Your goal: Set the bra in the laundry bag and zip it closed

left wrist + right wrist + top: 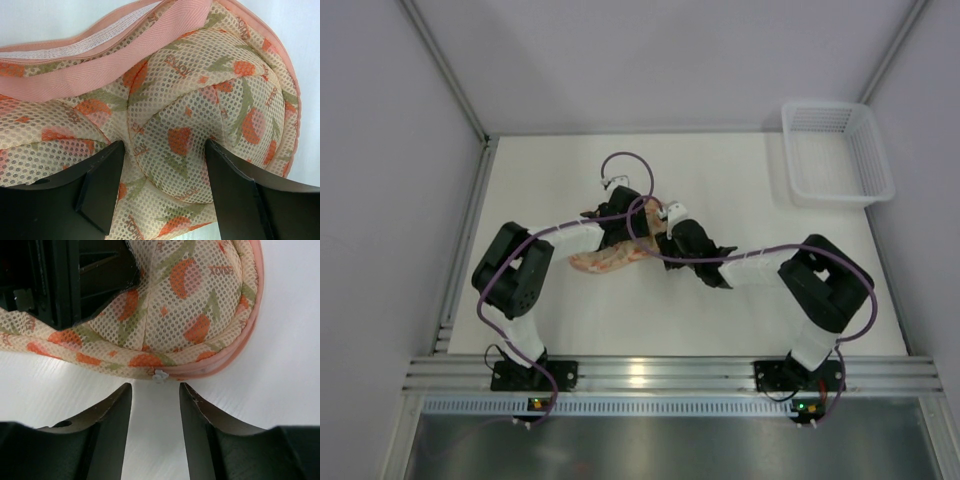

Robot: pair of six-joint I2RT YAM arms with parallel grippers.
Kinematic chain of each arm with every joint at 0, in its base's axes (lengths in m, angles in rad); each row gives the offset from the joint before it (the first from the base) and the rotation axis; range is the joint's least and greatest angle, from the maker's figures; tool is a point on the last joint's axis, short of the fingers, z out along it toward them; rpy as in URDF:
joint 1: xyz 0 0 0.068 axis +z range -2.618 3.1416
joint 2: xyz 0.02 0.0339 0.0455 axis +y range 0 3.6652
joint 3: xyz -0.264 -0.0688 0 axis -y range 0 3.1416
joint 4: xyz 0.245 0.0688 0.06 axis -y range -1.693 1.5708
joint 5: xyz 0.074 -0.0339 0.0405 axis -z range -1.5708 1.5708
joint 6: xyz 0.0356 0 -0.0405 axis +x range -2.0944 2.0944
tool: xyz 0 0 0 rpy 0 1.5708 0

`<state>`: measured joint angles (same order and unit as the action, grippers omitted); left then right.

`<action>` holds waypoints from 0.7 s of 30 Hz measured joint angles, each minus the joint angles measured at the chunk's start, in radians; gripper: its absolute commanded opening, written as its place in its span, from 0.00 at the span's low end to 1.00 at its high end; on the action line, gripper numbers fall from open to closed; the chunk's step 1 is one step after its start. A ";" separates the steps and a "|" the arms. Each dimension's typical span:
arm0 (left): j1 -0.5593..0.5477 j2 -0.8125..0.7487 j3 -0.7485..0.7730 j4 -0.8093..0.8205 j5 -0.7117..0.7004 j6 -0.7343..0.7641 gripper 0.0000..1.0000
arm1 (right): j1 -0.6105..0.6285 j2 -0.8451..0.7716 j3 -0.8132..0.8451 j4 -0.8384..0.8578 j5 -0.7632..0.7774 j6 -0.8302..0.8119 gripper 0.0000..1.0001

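Observation:
The laundry bag (608, 260), an orange-pink patterned mesh pouch with a pink rim, lies mid-table between both arms. In the left wrist view its rounded dome (200, 90) fills the gap between my left gripper's (164, 150) widely spread fingers, which sit over it without squeezing it. In the right wrist view the bag (200, 305) lies just beyond my right gripper (155, 390), which is open with bare table between its fingers. The small white zipper pull (160, 376) sits at the bag's near edge, just past the fingertips and untouched. The bra does not show.
A white mesh basket (835, 150) stands at the back right corner of the table. A pink strap (125, 55) crosses the bag's top. My left arm's black gripper body (75, 280) rests on the bag's middle. Purple cables loop above the bag.

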<state>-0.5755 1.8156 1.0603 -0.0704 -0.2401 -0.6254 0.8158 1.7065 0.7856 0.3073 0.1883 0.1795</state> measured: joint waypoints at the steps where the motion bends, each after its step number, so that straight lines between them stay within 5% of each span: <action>1: 0.000 0.000 0.000 0.000 0.000 0.000 0.71 | 0.000 0.012 0.010 0.000 0.002 -0.001 0.40; 8: 0.000 0.000 -0.006 0.010 0.003 0.000 0.71 | 0.000 0.064 0.035 0.013 0.037 0.000 0.32; 16: 0.003 -0.002 -0.014 0.024 0.003 0.000 0.71 | 0.000 0.101 0.045 0.061 0.046 -0.001 0.00; 21: 0.004 -0.005 -0.019 0.026 -0.003 0.007 0.71 | -0.031 0.094 -0.027 0.181 -0.016 0.027 0.00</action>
<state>-0.5716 1.8107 1.0412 -0.0441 -0.2436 -0.6182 0.7853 1.8008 0.7582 0.4885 0.1722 0.2070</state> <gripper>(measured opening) 0.709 0.010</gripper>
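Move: The silver zipper pull sits at the bag's near, right-hand rim, just in front of the right hand's half-open fingers: about 2 cm ahead, barely 1 cm to the left and 2 cm below. The laundry bag's middle lies about 9 cm left and 2 cm ahead of the right hand, slightly below. From the left hand, whose spread fingers are over the bag, the pull is roughly 5 cm back, 5 cm to the right and 2 cm lower. Pinching the zipper pull between its fingertips, the right hand completes a short reach, easing forward and down about 1.5 cm each towards the bag's rim while the fingers go from half open to fully shut. It starts a slight roll near the end. The left hand stays put, fingers spread on the bag. ##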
